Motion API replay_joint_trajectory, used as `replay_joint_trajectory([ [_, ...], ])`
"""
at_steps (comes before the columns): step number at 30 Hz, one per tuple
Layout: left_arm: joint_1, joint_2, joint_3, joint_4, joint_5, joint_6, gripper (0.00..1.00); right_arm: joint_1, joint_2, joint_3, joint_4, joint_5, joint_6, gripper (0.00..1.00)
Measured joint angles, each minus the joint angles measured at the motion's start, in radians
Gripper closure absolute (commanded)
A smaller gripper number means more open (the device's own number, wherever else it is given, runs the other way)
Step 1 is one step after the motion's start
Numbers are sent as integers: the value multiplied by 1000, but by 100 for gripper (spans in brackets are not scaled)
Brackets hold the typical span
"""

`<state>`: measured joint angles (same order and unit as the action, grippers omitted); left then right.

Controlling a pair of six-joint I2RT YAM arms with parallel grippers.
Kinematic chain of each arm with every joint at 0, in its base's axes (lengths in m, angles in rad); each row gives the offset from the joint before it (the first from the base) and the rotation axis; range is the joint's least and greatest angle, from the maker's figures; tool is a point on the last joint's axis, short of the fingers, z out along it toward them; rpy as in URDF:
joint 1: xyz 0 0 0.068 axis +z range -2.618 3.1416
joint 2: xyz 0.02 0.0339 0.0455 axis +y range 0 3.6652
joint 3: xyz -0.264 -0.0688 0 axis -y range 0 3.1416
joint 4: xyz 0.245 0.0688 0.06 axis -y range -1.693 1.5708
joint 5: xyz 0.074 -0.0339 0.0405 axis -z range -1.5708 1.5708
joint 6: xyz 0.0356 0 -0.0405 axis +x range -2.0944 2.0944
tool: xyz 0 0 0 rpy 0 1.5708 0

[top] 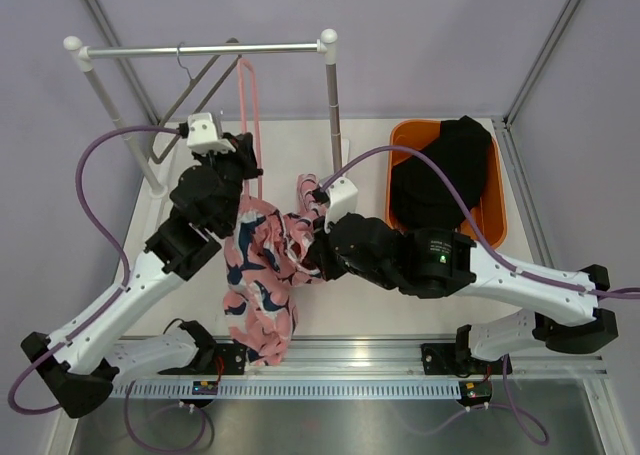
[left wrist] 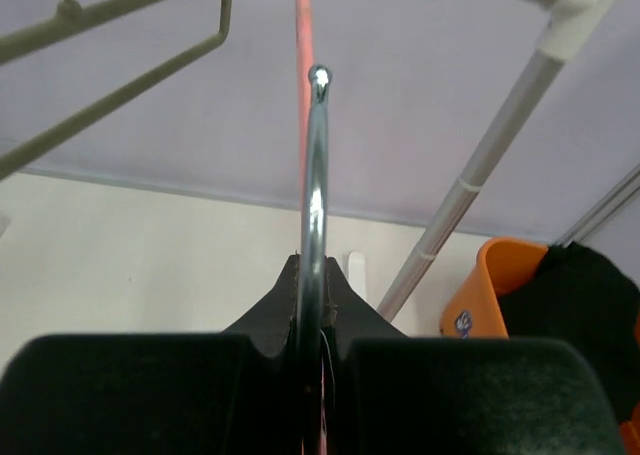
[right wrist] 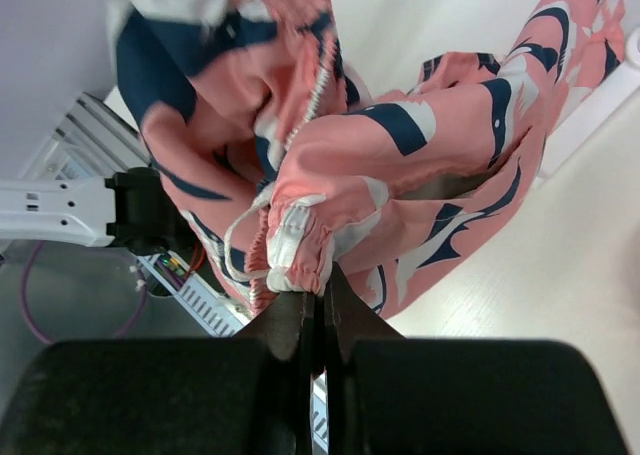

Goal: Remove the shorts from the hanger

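Pink shorts (top: 262, 275) with a navy and white pattern hang bunched between the two arms, above the table's near edge. My left gripper (top: 252, 167) is shut on the chrome hook (left wrist: 316, 175) of a pink hanger (top: 247, 105), which reaches up toward the rack's rail. In the left wrist view the hook runs straight up from between the fingertips of this gripper (left wrist: 316, 270). My right gripper (top: 316, 197) is shut on the shorts' gathered waistband, which the right wrist view shows pinched at the tips of the gripper (right wrist: 322, 275), the rest of the shorts (right wrist: 400, 165) spreading beyond. Where the shorts meet the hanger is hidden.
A clothes rack stands at the back left, with its rail (top: 200, 49) and right post (top: 334, 105). A bare grey hanger (top: 195, 90) hangs on the rail. At the right sits an orange bin (top: 495, 210) holding black clothing (top: 445, 175).
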<state>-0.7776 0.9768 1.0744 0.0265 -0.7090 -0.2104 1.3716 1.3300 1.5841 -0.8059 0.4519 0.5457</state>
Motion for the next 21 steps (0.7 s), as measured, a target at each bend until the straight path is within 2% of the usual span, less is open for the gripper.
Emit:
replay_joint_trajectory([
  [4,104,55,126,-61,124,-52,100,3,18,2,-43,19,-8,100],
  [8,151,114,266,-166,256,-58,100,3,24,21,-85,25,-31,100],
  [11,188,182,406,-213,458,-47,100,3,26,53,-109,24,-61,100],
  [13,195,201,448,-206,531,-44,100,3,31,69,-119,24,-74,100],
  [16,197,198,448,-206,576,-40,100,4,43,82,-128,20,-93,100],
  [21,197,136,332,-166,570,-32,100,10,46,86,-141,0,-116,100],
])
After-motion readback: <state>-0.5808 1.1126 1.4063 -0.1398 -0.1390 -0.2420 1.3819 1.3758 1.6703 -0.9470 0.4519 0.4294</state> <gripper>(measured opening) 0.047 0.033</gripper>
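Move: Below and behind the left hand, which holds the pink hanger by its hook, hang the shorts: their middle is about 16 cm back, level sideways and 18 cm lower. The hanger's middle is some 6 cm ahead, straight on and 2 cm up; the green hanger is 10 cm ahead, 9 cm left and 8 cm up. The rod's middle is 15 cm ahead, 7 cm left and 20 cm up. From the right hand, already pinching the waistband, the shorts' middle lies about 2 cm back, 11 cm left and 11 cm lower. Hauling the pink hanger up by its hook, the left hand rises about 10 cm away from the shorts, then sinks back some 2 cm; midway it shifts roughly 4 cm to the right and swings clockwise about 20 degrees. The right hand keeps its pinch on the waistband as a near-still anchor, only rolling its left side down about 10 degrees. ##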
